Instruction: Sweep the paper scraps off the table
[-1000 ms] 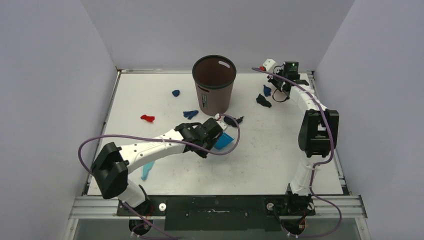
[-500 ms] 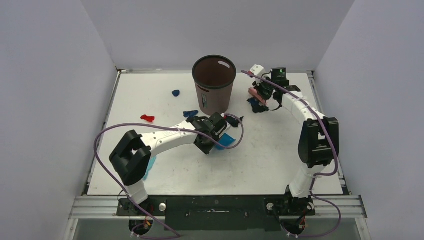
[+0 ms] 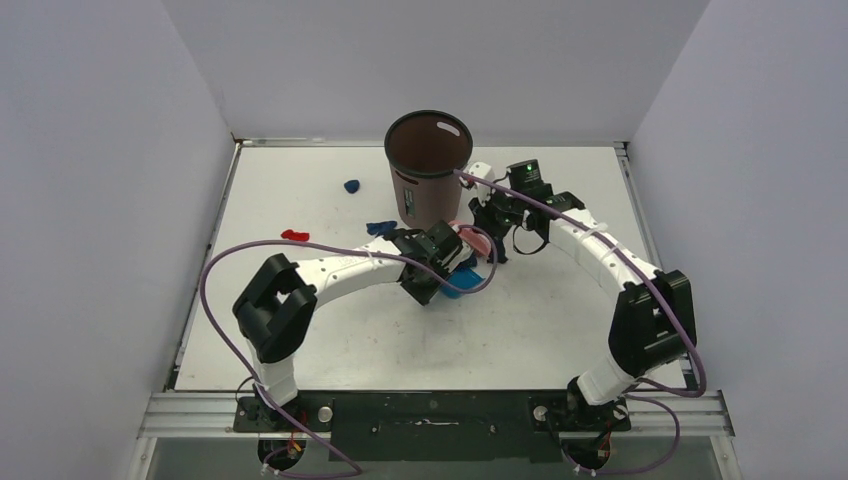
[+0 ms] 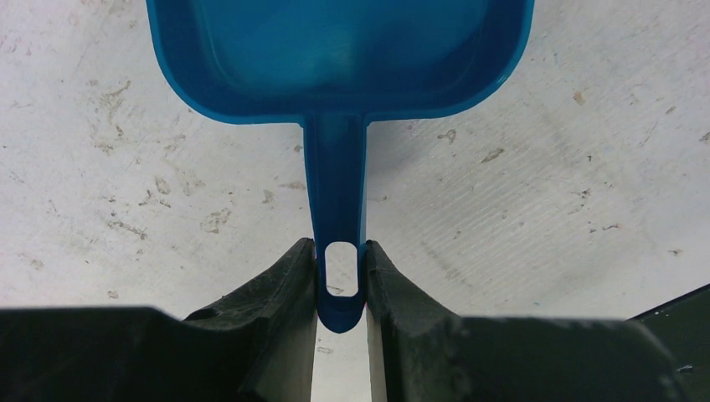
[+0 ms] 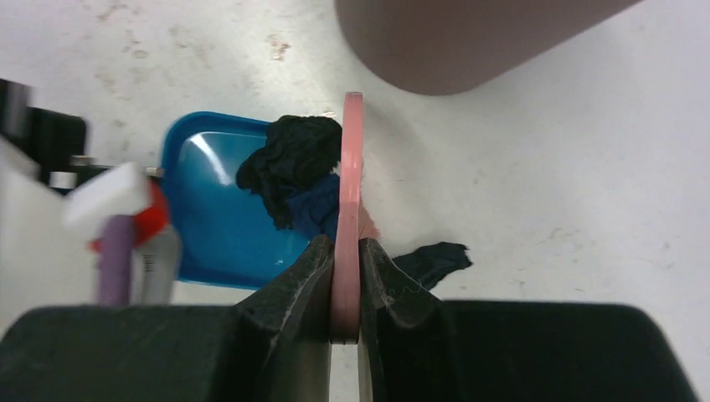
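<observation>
My left gripper (image 4: pixel 339 276) is shut on the handle of the blue dustpan (image 4: pixel 339 50), which lies flat on the white table (image 3: pixel 300 190) just in front of the bin. My right gripper (image 5: pixel 345 276) is shut on the pink brush (image 5: pixel 347 167). The brush stands at the dustpan's mouth (image 5: pixel 209 209). A black wad (image 5: pixel 293 155) and a navy wad (image 5: pixel 314 209) sit at the pan's rim against the brush. Another dark scrap (image 5: pixel 431 261) lies on the brush's other side. A blue wad (image 3: pixel 351 186), a red wad (image 3: pixel 294 237) and a blue scrap (image 3: pixel 380 229) lie on the table's left part.
A tall brown bin (image 3: pixel 429 170) stands at the back middle, right behind the dustpan and brush; its wall fills the top of the right wrist view (image 5: pixel 469 42). Grey walls close in three sides. The left arm's elbow (image 3: pixel 275 305) lies over the near left.
My right arm has swung from the far right corner leftward, sweeping the brush and the dark scraps to the dustpan. My left arm has shifted the dustpan slightly right.
</observation>
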### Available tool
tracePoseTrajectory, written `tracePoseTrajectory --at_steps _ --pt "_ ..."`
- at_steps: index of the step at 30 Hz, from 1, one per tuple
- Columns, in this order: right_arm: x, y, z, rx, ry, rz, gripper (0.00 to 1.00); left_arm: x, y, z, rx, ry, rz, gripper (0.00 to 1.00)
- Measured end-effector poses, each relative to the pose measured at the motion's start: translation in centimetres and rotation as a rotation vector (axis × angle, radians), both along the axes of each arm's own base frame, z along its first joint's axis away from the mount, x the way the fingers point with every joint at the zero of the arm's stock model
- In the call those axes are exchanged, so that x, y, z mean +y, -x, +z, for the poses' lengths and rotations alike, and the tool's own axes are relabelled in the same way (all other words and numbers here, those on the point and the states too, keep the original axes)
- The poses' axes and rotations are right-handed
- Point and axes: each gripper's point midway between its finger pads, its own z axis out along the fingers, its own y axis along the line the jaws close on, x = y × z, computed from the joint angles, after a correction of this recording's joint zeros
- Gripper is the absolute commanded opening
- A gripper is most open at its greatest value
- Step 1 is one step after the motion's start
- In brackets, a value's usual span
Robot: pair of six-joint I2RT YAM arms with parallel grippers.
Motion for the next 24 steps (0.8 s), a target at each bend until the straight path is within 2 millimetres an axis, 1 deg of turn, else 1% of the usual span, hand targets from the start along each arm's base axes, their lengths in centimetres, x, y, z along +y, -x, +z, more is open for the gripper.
tracePoseTrajectory --at_steps 3,5,9,11,13,16,19,20,22,24 --pt "0.9 2.0 0.7 0.041 -0.037 0.036 0.05 -0.6 0.1 0.1 -0.008 0.009 -0.012 0.01" --pt "1.0 3.2 1.3 0.068 -0.054 0.054 0.05 -0.9 0.4 0.2 -0.013 0.007 -0.023 0.01" --pt "0.5 5.6 2.8 0.100 -0.063 0.064 0.05 -1.9 1.1 0.2 -0.047 0.007 -0.047 0.01" --pt "-0.1 6.4 3.6 0.104 -0.055 0.058 0.05 -2.5 1.2 0.0 -0.073 0.030 -0.046 0.01" --pt "-0.6 6.9 4.8 0.092 -0.038 0.049 0.05 -2.6 1.4 -0.4 -0.097 0.044 -0.042 0.01" --pt "-1.6 6.5 7.5 0.036 -0.002 0.025 0.05 -2.4 1.9 -0.8 -0.128 0.051 -0.048 0.01" --pt "-2.8 5.2 10.3 -0.055 0.044 -0.006 0.05 -2.7 2.4 -0.4 -0.150 0.056 -0.065 0.01" --pt "-3.3 4.7 11.0 -0.086 0.065 -0.025 0.05 -2.9 2.6 -0.2 -0.159 0.061 -0.073 0.01" --pt "-4.7 3.7 11.4 -0.136 0.121 -0.066 0.05 -3.4 3.2 0.3 -0.169 0.068 -0.093 0.01" --pt "-6.1 2.7 11.0 -0.161 0.180 -0.108 0.05 -3.8 3.8 0.5 -0.169 0.075 -0.106 0.01"
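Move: The right hand holds the brush; the black and navy scraps bunched at the dustpan's mouth lie about 13 cm below it, some 4 cm left and 2 cm back. Another dark scrap is 3 cm to its right and 1 cm back, equally low; the bin stands 12 cm left and 8 cm ahead. From the left hand, gripping the dustpan handle, the bunch is 12 cm ahead, 10 cm right; the pan's middle 10 cm ahead, 8 cm right, both slightly below. The brush comes up off the scraps: the right hand, keeping its grip, draws back about 7 cm while rising, then swings forward and right, ending roughly 11 cm higher and 6 cm farther right. Meanwhile the left hand keeps hold of the dustpan and pulls it back and right, about 4 cm each way, tilting its fingers some 10 degrees forward. ##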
